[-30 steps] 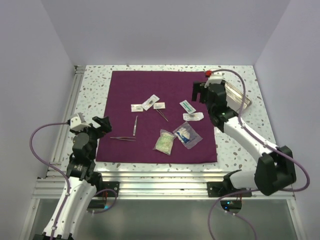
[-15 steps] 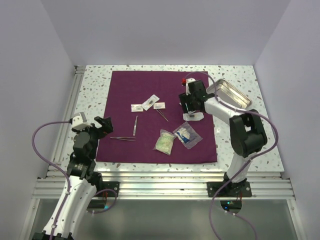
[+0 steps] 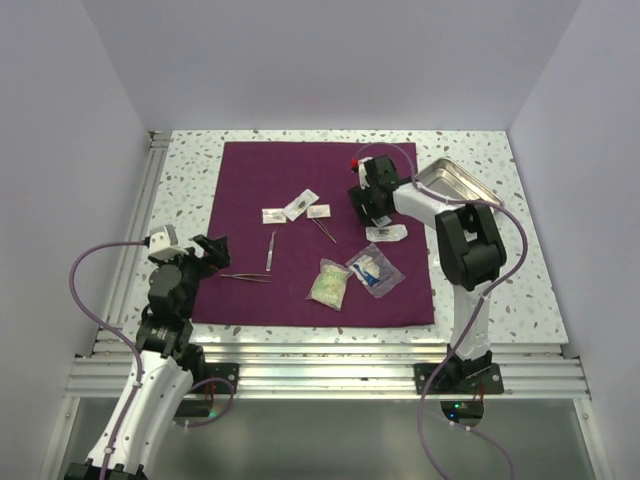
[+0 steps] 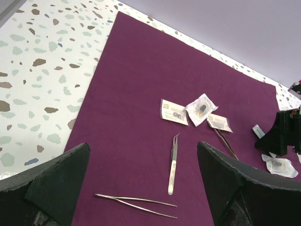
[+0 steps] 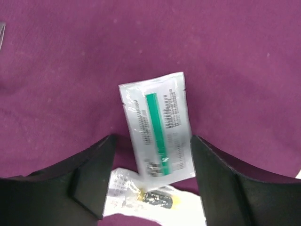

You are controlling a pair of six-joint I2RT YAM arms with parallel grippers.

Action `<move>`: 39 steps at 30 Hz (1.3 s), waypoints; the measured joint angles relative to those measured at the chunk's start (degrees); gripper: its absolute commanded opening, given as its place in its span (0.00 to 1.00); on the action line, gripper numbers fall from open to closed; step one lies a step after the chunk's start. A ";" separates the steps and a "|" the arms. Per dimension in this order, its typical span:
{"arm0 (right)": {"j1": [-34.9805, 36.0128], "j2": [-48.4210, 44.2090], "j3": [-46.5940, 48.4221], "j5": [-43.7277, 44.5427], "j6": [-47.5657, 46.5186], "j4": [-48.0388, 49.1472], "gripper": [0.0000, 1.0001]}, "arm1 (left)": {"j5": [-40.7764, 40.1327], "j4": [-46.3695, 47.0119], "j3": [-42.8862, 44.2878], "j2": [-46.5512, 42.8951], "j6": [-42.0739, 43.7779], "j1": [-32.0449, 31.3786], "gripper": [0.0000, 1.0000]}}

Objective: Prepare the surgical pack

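Observation:
The surgical pack (image 3: 300, 295) is a plum-purple cloth spread flat as a big square sheet, also seen in the left wrist view (image 4: 141, 80) and the right wrist view (image 5: 70, 56). My right gripper (image 3: 368, 205) hangs low over its right half, open. Its jaws (image 5: 153, 141) stand on either side of a white packet with a green stripe (image 5: 157, 129), which lies flat on the cloth. My left gripper (image 3: 205, 248) is wide open at the cloth's left edge, holding nothing (image 4: 142, 150).
On the cloth lie thin tweezers (image 3: 245, 277), a steel forceps (image 3: 270, 250), three small white packets (image 3: 298, 205), a clear pouch (image 3: 386, 233), a green gauze pack (image 3: 328, 282) and a blue-and-white packet (image 3: 374, 268). A metal tray (image 3: 460, 185) sits on the table at right.
My right arm has swung left from beside the metal tray to over the green-striped packet, and its jaws have narrowed. The left arm has barely shifted.

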 measured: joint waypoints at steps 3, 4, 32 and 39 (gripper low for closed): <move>-0.07 1.20 1.57 -0.55 -0.28 -0.66 0.63 | 0.24 0.37 -0.09 0.39 0.02 0.00 1.00; -0.15 1.51 2.16 -0.66 -0.26 -1.11 0.60 | 0.31 0.48 -0.09 0.48 0.02 0.00 1.00; -9.55 -3.80 4.20 -3.17 1.75 -2.95 0.07 | 2.05 1.75 -1.75 -0.37 0.22 -0.02 0.99; -19.23 -5.81 4.63 -1.25 10.54 -1.97 0.10 | 2.38 2.14 -1.97 -0.02 0.20 -0.44 0.99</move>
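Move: The green-striped packet lies just under the right hand, between its open fingers, its middle about 1 cm ahead and 1 cm below. The white pouch sits some 4 cm back and 3 cm right of the hand, the steel tray's middle about 20 cm right and 6 cm forward, and the small packet about 13 cm left, level with it. From the left hand, the green-striped packet lies roughly 33 cm right, 19 cm forward and 16 cm down. Staying almost in place low over the cloth, the right fingers close across the green-striped packet and pinch it between their tips. Keeping that grip, the hand lifts some 7 cm and swings about 15 cm to the right and a little forward, away from the white pouch to above the steel tray's left edge, gathering speed as it goes and turning roughly 25 degrees clockwise. ##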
